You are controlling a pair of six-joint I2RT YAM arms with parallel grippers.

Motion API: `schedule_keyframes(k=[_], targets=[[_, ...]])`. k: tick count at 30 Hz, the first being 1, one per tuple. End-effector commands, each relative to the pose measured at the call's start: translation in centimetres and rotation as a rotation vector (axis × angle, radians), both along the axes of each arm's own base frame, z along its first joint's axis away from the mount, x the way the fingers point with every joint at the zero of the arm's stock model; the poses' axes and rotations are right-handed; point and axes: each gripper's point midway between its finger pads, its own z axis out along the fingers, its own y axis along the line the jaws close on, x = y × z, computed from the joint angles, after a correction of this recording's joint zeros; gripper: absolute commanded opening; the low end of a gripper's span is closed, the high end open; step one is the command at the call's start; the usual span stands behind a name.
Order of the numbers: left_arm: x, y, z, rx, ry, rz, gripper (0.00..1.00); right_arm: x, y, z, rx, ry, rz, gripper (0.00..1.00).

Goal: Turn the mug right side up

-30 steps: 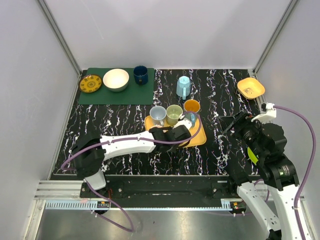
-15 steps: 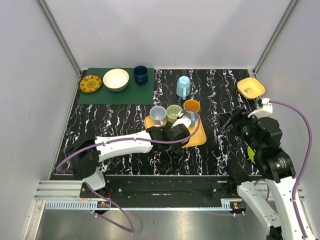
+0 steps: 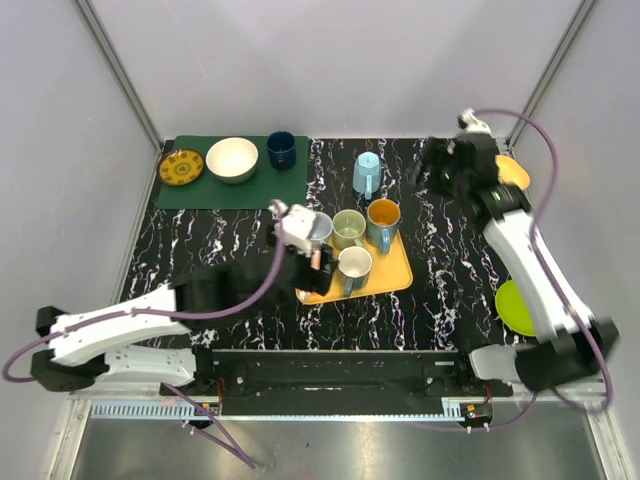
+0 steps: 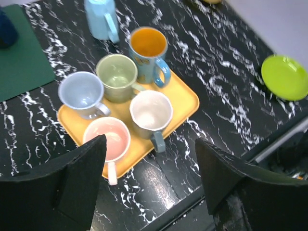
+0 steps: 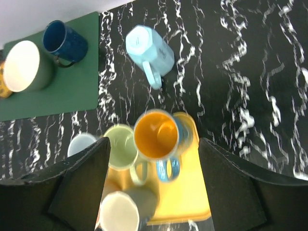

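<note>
The light blue mug (image 3: 367,173) stands upside down on the black marbled table behind the yellow tray (image 3: 395,272); it also shows in the right wrist view as the light blue mug (image 5: 149,50), base up and handle toward the tray. My right gripper (image 3: 441,166) hangs open, high over the back of the table and to the right of this mug, holding nothing (image 5: 154,144). My left gripper (image 3: 308,268) is open and empty above the tray's left front corner (image 4: 150,159).
Several upright mugs fill the tray: grey-white (image 4: 151,113), pink (image 4: 107,139), green (image 4: 117,76), pale blue (image 4: 82,94), orange-lined blue (image 4: 148,48). A green mat (image 3: 250,190) holds a yellow plate, white bowl and dark blue mug (image 3: 281,150). An orange bowl (image 3: 513,172) and lime plate (image 3: 515,308) lie right.
My left gripper opened, left the grey-white mug upright on the tray, and pulled back to the left. My right arm swung from the front right up to the back, near the light blue mug.
</note>
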Motion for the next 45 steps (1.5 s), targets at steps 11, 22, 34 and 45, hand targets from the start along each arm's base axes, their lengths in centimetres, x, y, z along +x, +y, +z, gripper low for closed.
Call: schedule_keyframes(k=[11,22,34,45], targets=[[1.1,6.3,0.5,-0.223,-0.153,0.148,0.77,18.0,6.7,-6.9,-0.196,0.123,0.188,0.78],[1.3,6.8,-1.9,-0.198,-0.139,0.174,0.78,19.9,10.4,-14.3,-0.327,0.239,0.317,0.75],[1.2,7.4,-3.0,-0.196,-0.125,0.187,0.78,20.9,10.0,-19.1,-0.395,0.316,0.258,0.68],[1.5,7.8,-3.0,-0.17,-0.144,0.204,0.78,22.1,9.8,-20.7,-0.409,0.324,0.221,0.49]])
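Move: The right hand, empty and open, is going for the upside-down light-blue mug, about 23 cm ahead, 11 cm left and 24 cm below. The butterfly mug stands some 13 cm nearer than the light-blue mug and 4 cm right of it. The green mug is roughly 14 cm nearer and 5 cm left of it. From the left hand the light-blue mug lies some 40 cm ahead, 12 cm right and 25 cm below. Forward and steeply down the right hand swings, some 20 cm each way and 10 cm left, reaching out first, then dropping to the light-blue mug's handle side. The fingers tip farther down and turn left, then narrow partway around the handle. The left hand, still open, backs off left about 7 cm beside the tray, rising a little before sinking. ##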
